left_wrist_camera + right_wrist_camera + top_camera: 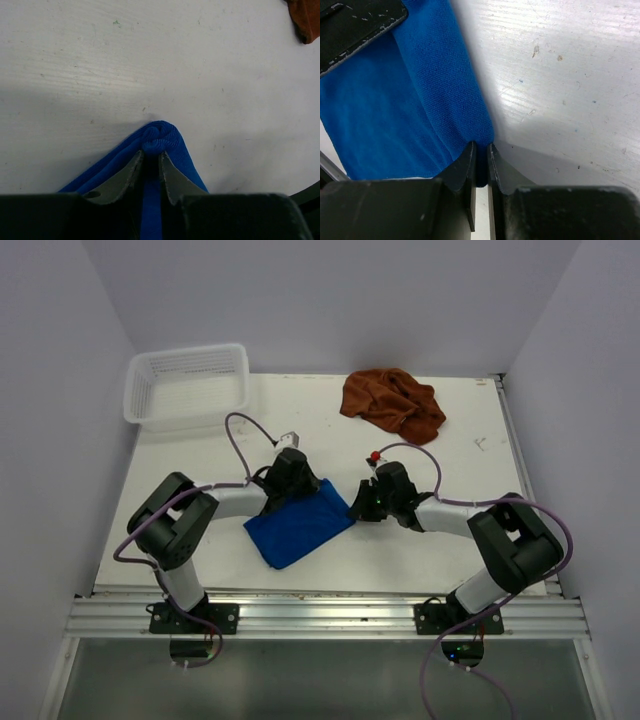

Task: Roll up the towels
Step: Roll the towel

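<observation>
A bright blue towel [300,527] lies flat on the white table [440,560] between my two arms. My left gripper [298,485] is on its far corner. In the left wrist view the jaws [151,156] stand narrow, with the blue towel [170,140] bunched into a small knob at their tips. My right gripper [358,508] is on the towel's right corner. In the right wrist view it [482,148] pinches the edge of the blue towel [420,100]. A rust-brown towel [392,405] lies crumpled at the back, apart from both grippers.
A white mesh basket [185,385] stands at the back left corner. White walls close in the table on three sides. A metal rail [320,615] runs along the near edge by the arm bases. The brown towel's edge [307,17] shows at the left wrist view's top right.
</observation>
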Action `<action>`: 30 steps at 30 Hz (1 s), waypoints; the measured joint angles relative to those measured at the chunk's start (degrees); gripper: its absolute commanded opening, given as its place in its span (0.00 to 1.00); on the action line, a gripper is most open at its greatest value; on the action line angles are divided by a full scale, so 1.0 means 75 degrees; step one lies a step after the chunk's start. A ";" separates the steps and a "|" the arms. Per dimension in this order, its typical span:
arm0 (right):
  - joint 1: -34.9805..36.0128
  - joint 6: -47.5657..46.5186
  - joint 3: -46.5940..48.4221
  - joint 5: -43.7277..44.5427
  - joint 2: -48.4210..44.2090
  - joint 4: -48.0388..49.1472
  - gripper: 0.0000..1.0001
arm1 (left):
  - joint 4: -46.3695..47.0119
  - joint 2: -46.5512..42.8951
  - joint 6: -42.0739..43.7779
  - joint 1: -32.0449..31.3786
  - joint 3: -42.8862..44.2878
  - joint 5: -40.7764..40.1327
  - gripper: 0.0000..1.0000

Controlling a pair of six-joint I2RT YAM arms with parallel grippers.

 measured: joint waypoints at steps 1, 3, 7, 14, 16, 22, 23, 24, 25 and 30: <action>0.0000 0.0000 -0.0015 -0.0003 0.0000 0.0029 0.07 | -0.0061 -0.0029 0.0006 0.0003 0.0000 -0.0015 0.22; 0.0000 -0.0006 -0.0032 -0.0003 0.0000 0.0076 0.04 | -0.0221 -0.0096 0.0012 0.0038 0.0000 -0.0052 0.27; 0.0000 -0.0026 -0.0041 -0.0006 0.0017 0.0122 0.01 | -0.0487 -0.0189 0.0015 0.0128 0.0003 -0.0058 0.36; 0.0000 -0.0157 -0.0035 -0.0012 0.0026 0.0134 0.00 | -0.1265 -0.0720 0.0050 0.0227 0.0335 -0.0114 0.41; 0.0000 -0.0198 -0.0029 -0.0009 0.0026 0.0134 0.00 | -0.1285 -0.0866 0.0047 0.0251 0.0557 -0.0102 0.41; 0.0041 -0.0286 0.0000 0.0012 0.0026 0.0102 0.00 | -0.1195 -0.0982 -0.0058 0.0259 0.1189 0.0230 0.41; 0.0052 -0.0289 0.0003 0.0029 0.0026 0.0099 0.00 | -0.1160 -0.0979 -0.0096 0.0251 0.1230 0.0297 0.41; 0.0070 -0.0306 0.0009 0.0052 0.0026 0.0102 0.00 | -0.1142 -0.0973 -0.0140 0.0242 0.1259 0.0361 0.42; 0.0085 -0.0321 0.0015 0.0073 0.0026 0.0102 0.00 | -0.1113 -0.0950 -0.0204 0.0213 0.1276 0.0443 0.42; 0.0166 -0.0356 0.0050 0.0201 0.0044 0.0090 0.00 | -0.1043 -0.0560 -0.0318 0.0082 0.1346 0.0670 0.44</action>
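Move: The far end of the blue towel's rolled strip sits right between the left fingers, about 1 cm below the hand point; its near end is likewise in the right fingers. That near end lies some 9 cm back and 8 cm to the right of the left hand. From the left hand, the flat blue part centres about 10 cm back and 5 cm left, 3 cm down, and the brown towel roughly 20 cm ahead and 18 cm right. The left fingers let go of the roll's far end, opening to nearly half their range while easing some 2 cm left, then lift clear about 10 cm with a little forward. Near the top the hand swings back to the right by about 5 cm and begins to sink, fingers open. The right hand stays put and keeps its pinch on the near end. ##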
